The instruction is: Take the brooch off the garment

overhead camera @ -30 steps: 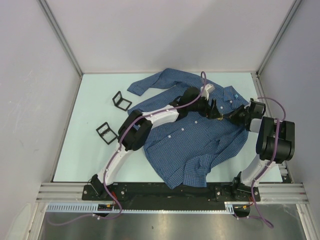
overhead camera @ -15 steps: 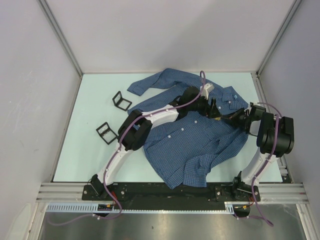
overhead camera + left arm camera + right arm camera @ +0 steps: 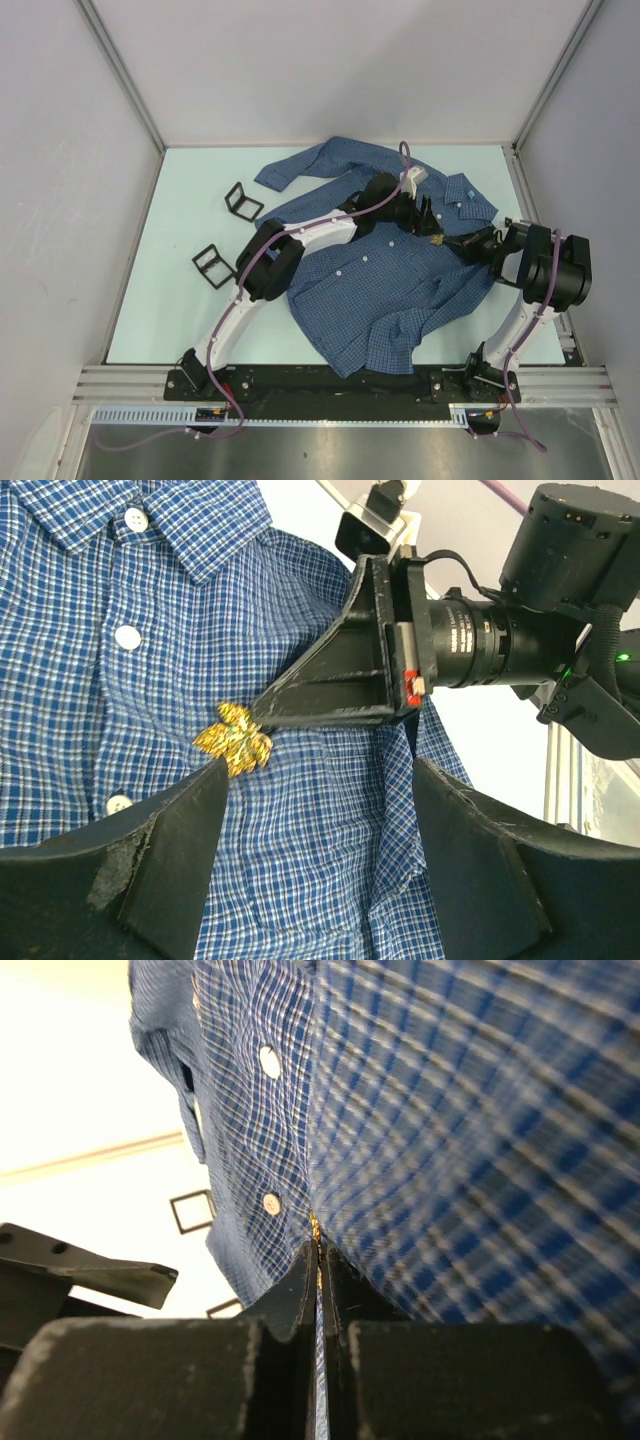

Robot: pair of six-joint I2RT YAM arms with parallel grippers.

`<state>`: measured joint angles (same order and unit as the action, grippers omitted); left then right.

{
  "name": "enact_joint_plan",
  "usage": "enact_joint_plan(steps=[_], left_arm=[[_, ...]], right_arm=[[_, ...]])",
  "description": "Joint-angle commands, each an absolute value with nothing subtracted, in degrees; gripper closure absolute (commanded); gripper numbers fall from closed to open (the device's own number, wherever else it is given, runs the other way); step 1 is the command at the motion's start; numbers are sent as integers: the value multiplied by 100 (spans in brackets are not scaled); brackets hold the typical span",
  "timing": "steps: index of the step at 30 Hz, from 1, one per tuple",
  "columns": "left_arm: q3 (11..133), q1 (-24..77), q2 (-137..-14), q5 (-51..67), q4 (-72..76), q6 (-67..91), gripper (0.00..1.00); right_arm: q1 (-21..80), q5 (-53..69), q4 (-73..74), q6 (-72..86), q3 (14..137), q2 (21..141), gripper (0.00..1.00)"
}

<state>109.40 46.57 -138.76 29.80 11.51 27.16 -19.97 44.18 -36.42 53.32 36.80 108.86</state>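
Observation:
The garment (image 3: 380, 290), a blue fine-checked shirt, lies spread across the middle of the table. A gold leaf-shaped brooch (image 3: 233, 740) sits on its front beside the button row, and shows from above as a small gold spot (image 3: 437, 240). My right gripper (image 3: 256, 711) comes in low from the right and is shut on the brooch's edge. A gold sliver of the brooch (image 3: 316, 1224) shows between its closed fingers (image 3: 320, 1250). My left gripper (image 3: 318, 780) hovers open over the cloth (image 3: 300, 860), its left fingertip (image 3: 205, 785) right beside the brooch.
Two black square frames (image 3: 243, 200) (image 3: 213, 265) lie on the table left of the shirt. The shirt's collar (image 3: 190, 520) and white buttons (image 3: 127, 637) are near the brooch. Grey walls enclose the table, and the right arm's elbow (image 3: 560, 265) is near the right wall.
The right arm's elbow has swung out to the right and dropped, laying its forearm flatter, with its gripper still at the brooch. The left arm has not moved.

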Motion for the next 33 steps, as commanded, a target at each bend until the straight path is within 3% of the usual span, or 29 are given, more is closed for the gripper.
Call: enact_joint_plan(steps=[1,14,22,28,33], left_arm=[[10890,4605,-13658,3111,1459,2821,21],[10872,4605,-13684,3155,1564,2944,22],[10872,4597,-13676,3164,1600,3006,22],[10268,4509,-13037,3050,1582,2901,23],[9537,4342,-12245,2742,1318,2795,24]], right_arm=[[-2083,4710,-4209,5642,3612,10985,100],[-1855,5080,-5966,6925,3481,11715,100],[-1626,5159,-7909,8138,3393,12287,100],[-1529,5063,-8033,8069,3393,12016,100],[-1345,4940,-7217,7393,3498,11611,100]])
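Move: The brooch is already pinched in the right hand's shut fingertips, its middle about 2 cm left and 1 cm ahead, against the garment. From that hand, one shirt button lies roughly 6 cm left and 2 cm ahead, another some 6 cm straight ahead, both about 1 cm lower. From the open left hand, the brooch lies about 5 cm right, 1 cm ahead and 6 cm lower. Still pinching the brooch, the right hand draws left about 5 cm, rising 2.5 cm; the left backs leftward. ##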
